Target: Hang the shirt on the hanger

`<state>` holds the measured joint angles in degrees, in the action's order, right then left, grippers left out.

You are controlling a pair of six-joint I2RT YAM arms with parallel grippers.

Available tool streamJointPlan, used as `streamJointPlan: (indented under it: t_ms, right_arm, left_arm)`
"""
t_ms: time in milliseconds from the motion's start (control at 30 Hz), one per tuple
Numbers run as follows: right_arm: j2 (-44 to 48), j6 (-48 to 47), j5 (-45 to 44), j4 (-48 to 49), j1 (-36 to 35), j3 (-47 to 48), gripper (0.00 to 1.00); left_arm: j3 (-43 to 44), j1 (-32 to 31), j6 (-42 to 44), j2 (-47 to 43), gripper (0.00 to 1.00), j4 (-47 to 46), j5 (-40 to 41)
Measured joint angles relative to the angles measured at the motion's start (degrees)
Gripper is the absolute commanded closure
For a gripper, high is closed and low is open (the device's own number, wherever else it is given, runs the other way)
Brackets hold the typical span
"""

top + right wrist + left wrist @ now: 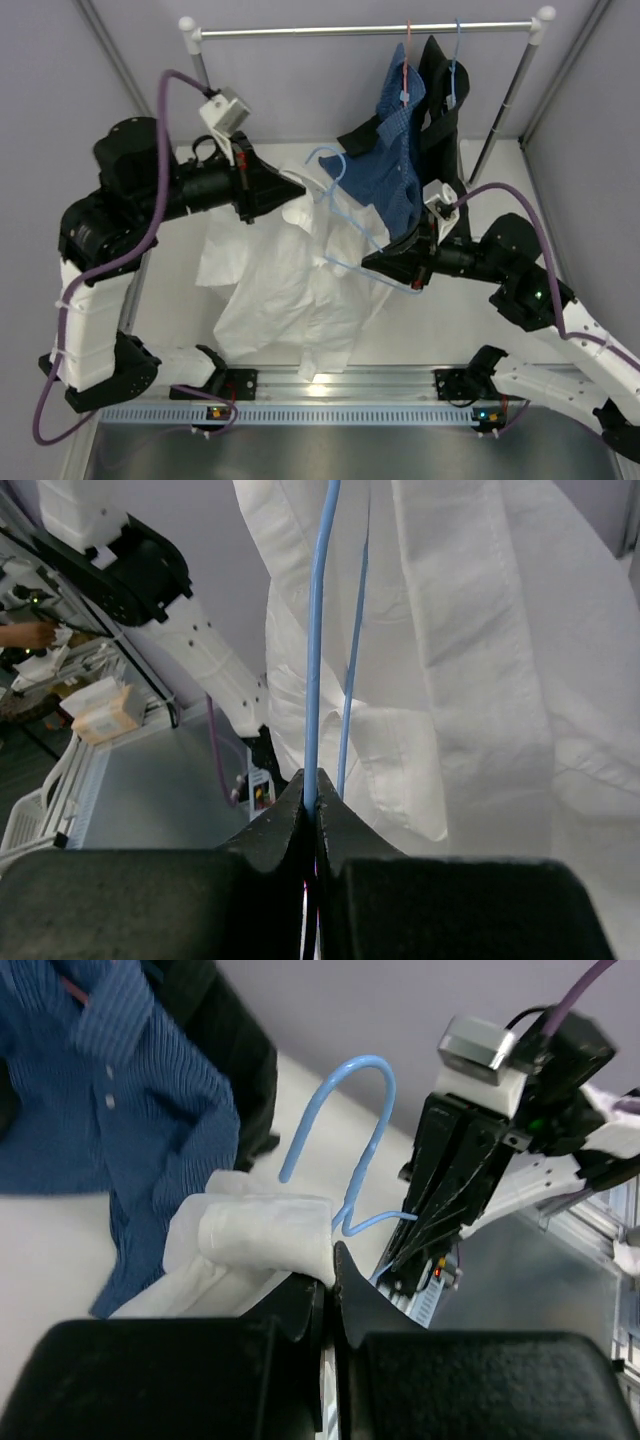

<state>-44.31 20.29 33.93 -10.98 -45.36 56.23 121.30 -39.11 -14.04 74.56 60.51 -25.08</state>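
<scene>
The white shirt (290, 290) hangs in mid-air over the table, draped partly on the light-blue wire hanger (345, 215). My left gripper (300, 190) is shut on the shirt's folded collar edge (265, 1235), right beside the hanger's hook (350, 1110). My right gripper (372, 262) is shut on the hanger's shoulder wire, with the shirt (470, 650) hanging just beyond it. The hanger's far shoulder is hidden under cloth.
A metal rail (370, 30) at the back carries a blue checked shirt (390, 150) on a red hanger and a black garment (440, 100) on a darker blue hanger. The metal base rail (340, 385) runs along the near edge.
</scene>
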Motion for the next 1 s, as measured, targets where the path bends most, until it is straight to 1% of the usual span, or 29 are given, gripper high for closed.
streamJointPlan:
  t_ms: [33,67,133,200,267,367,467,600,767,1000]
  right_arm:
    - [-0.6,-0.2,-0.7,1.4,-1.0,1.6,1.0]
    - [-0.7,-0.5,-1.9,3.0,-2.1,2.5,1.0]
    - [0.2,-1.4,-5.6,5.0,-4.9,2.3,1.0]
    - [2.2,-2.5,-8.9,6.1,-6.9,-0.2,1.0]
    - [4.1,-3.0,-10.9,5.8,-7.5,-3.2,1.0]
    - [6.0,-2.9,-13.1,5.2,-7.5,-9.6,1.0]
    - [6.3,-2.4,-14.8,5.2,-7.5,-17.4,1.0]
    - [5.6,-1.6,-13.5,8.3,-7.5,-23.6,1.0]
    - [5.1,0.0,-12.2,17.3,-7.6,-28.1,1.0]
    - [3.0,1.5,-12.5,25.3,-8.3,-29.7,1.0]
  left_arm:
    - [3.1,0.0,-0.1,0.2,1.0,-1.0,-0.2]
    - [4.4,0.0,-0.1,-0.1,1.0,-2.3,-0.5]
    - [2.6,-0.1,-0.1,-2.0,1.0,-3.8,-0.9]
    - [-3.4,-0.1,-0.1,-4.4,1.0,-4.6,-0.9]
    - [-12.8,-0.2,0.0,-5.8,1.0,-6.1,-1.0]
    - [-26.0,-0.4,0.6,-4.4,1.0,-7.4,-1.4]
    - [-32.9,-1.3,1.7,-1.7,1.0,-6.3,-1.2]
    - [-34.7,-4.4,3.4,-2.4,1.0,-4.9,-1.2]
    - [-34.7,-5.3,4.8,-6.3,1.0,-5.0,-0.7]
    - [-35.4,-5.3,4.5,-8.8,1.0,-5.0,7.4]
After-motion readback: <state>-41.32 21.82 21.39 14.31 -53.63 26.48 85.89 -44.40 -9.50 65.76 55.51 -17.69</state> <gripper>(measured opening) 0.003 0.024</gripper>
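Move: The left gripper already pinches the white shirt's neck edge; the hanger's hook stands about 4 cm to its right, 2 cm farther out and 2 cm lower, with the shirt's body some 20 cm below, 5 cm back and 2 cm left. The right gripper already grips the hanger's right corner; from it the pinched neck edge lies about 6 cm forward, 8 cm left and 11 cm up, the blue shirt 22 cm forward, 4 cm left and 10 cm down. Keep both grippers shut on the shirt's neck edge and the hanger. Flick the pair up about 4 cm, then drop them fast together, the left ending some 17 cm below its start with its fingers tipped roughly 20 degrees further down, the right about 13 cm. Finish by easing the right, with the hanger, a little left towards the pinched neck edge. ##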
